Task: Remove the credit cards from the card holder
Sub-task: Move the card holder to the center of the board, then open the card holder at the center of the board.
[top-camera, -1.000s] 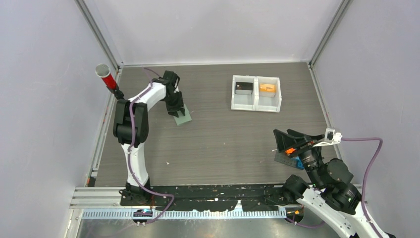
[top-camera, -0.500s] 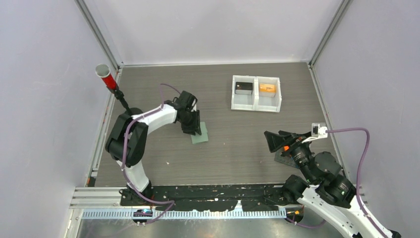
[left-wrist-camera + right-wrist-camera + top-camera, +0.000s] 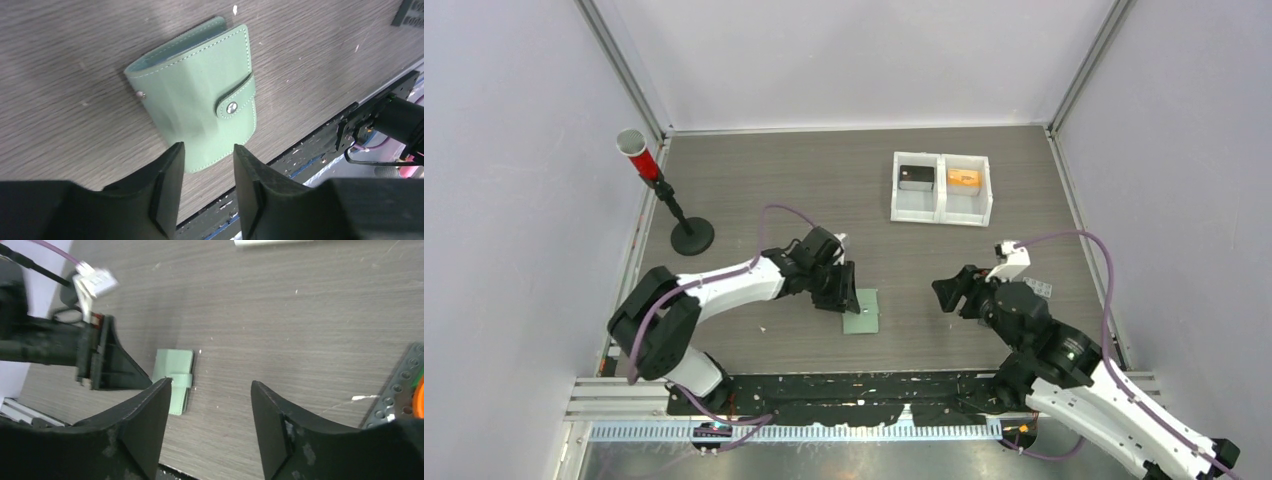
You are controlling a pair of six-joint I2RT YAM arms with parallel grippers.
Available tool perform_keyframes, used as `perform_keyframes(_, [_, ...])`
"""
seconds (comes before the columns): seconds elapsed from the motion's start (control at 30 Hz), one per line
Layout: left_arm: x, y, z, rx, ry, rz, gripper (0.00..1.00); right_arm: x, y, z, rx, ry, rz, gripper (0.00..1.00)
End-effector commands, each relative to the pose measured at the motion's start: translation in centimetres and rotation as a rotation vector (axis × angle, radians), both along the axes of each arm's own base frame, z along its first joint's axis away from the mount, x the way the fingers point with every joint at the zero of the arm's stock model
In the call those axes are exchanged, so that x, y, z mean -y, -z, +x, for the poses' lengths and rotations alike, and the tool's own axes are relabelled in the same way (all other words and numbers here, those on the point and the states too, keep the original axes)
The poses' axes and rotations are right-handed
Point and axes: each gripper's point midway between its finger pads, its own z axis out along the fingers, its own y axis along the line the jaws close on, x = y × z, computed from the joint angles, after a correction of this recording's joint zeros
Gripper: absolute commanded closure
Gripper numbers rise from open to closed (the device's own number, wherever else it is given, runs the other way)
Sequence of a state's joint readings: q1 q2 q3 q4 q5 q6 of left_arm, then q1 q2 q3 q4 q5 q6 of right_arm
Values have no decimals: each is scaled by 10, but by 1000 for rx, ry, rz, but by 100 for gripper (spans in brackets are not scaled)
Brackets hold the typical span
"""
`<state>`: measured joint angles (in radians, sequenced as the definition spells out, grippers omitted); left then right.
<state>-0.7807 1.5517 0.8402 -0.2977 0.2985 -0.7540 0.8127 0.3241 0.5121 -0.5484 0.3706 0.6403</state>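
Note:
The sage-green card holder (image 3: 861, 313) lies flat on the table near the front middle, folded, with its snap tab fastened (image 3: 200, 100). The credit cards are hidden. My left gripper (image 3: 845, 294) hovers over the holder's near edge. Its jaws (image 3: 208, 150) are apart with nothing between them, and the holder is wider than the gap. My right gripper (image 3: 946, 293) stands open to the right of the holder, pointing towards it, with bare table between its fingers (image 3: 210, 385). The right wrist view shows the holder (image 3: 175, 375) beside the left gripper's fingers (image 3: 117, 370).
A white two-part tray (image 3: 941, 203) at the back right holds a black item (image 3: 916, 177) and an orange one (image 3: 964, 178). A red cup (image 3: 634, 148) on a black stand (image 3: 692, 237) is at the left. A grey perforated plate (image 3: 400, 390) lies at the right.
My left arm swept from the back left to the front middle, bringing the card holder with it. My right gripper moved left towards the middle and its jaws narrowed somewhat.

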Motion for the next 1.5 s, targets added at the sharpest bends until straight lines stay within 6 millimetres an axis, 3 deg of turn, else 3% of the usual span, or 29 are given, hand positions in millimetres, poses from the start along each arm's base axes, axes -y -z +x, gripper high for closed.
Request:
perform_keyframes(0.0, [-16,-46,23,171,-57,23,54,-22,8,3,-66,-60,-7,36])
perform_keyframes(0.17, [-59,-82,29,320,-69,161,48,-50,29,4,-173,-135,-22,48])
perform_keyframes(0.3, [-109,-113,28,451,-137,294,41,-66,44,9,-245,-137,-13,51])
perform_keyframes(0.47, [-160,-128,5,531,-176,366,37,-87,60,14,-298,-133,-40,53])
perform_keyframes(0.57, [-179,-134,-11,571,-174,358,37,-104,63,16,-311,-132,-57,53])
perform_keyframes(0.6, [-182,-136,-15,585,-166,348,36,-108,72,16,-333,-130,-82,53])
perform_keyframes(0.73, [-190,-138,-27,668,-151,267,33,-136,74,19,-336,-135,-123,53])
perform_keyframes(0.83, [-180,-150,-32,751,-140,129,30,-152,78,18,-345,-157,-159,52])
perform_keyframes(0.93, [-186,-159,-34,806,-171,89,26,-163,88,21,-368,-163,-200,53])
perform_keyframes(1.0, [-193,-159,-34,816,-206,96,23,-167,94,22,-382,-163,-222,53])
perform_keyframes(1.47, [-190,-157,-35,802,-202,89,23,-176,141,21,-466,-172,-374,54])
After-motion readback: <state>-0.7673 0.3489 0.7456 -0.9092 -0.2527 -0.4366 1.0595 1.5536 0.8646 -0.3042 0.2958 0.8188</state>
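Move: For the right hand, the card holder lies about 18 cm to the left, 1 cm ahead and some 15 cm below; the grey brick plate is about 14 cm to this hand's right and 2 cm back, and the white tray about 35 cm ahead and 3 cm right, both also roughly 15 cm down. The left hand is right at the holder, whose middle is about 2 cm to its right, 1 cm ahead and 2 cm below. The left hand leaves the card holder, rising about 15 cm and swinging some 19 cm left, out of the way, while its fingers open wider and tip up from pointing steeply down towards forward. The right hand takes its place: it sweeps about 17 cm left and 14 cm down, first both at once, then nearly level, then sinking again, narrowing its fingers to about half open and tipping them some 30 degrees steeper until they are close over the snap strap, where contact can't be made out. ##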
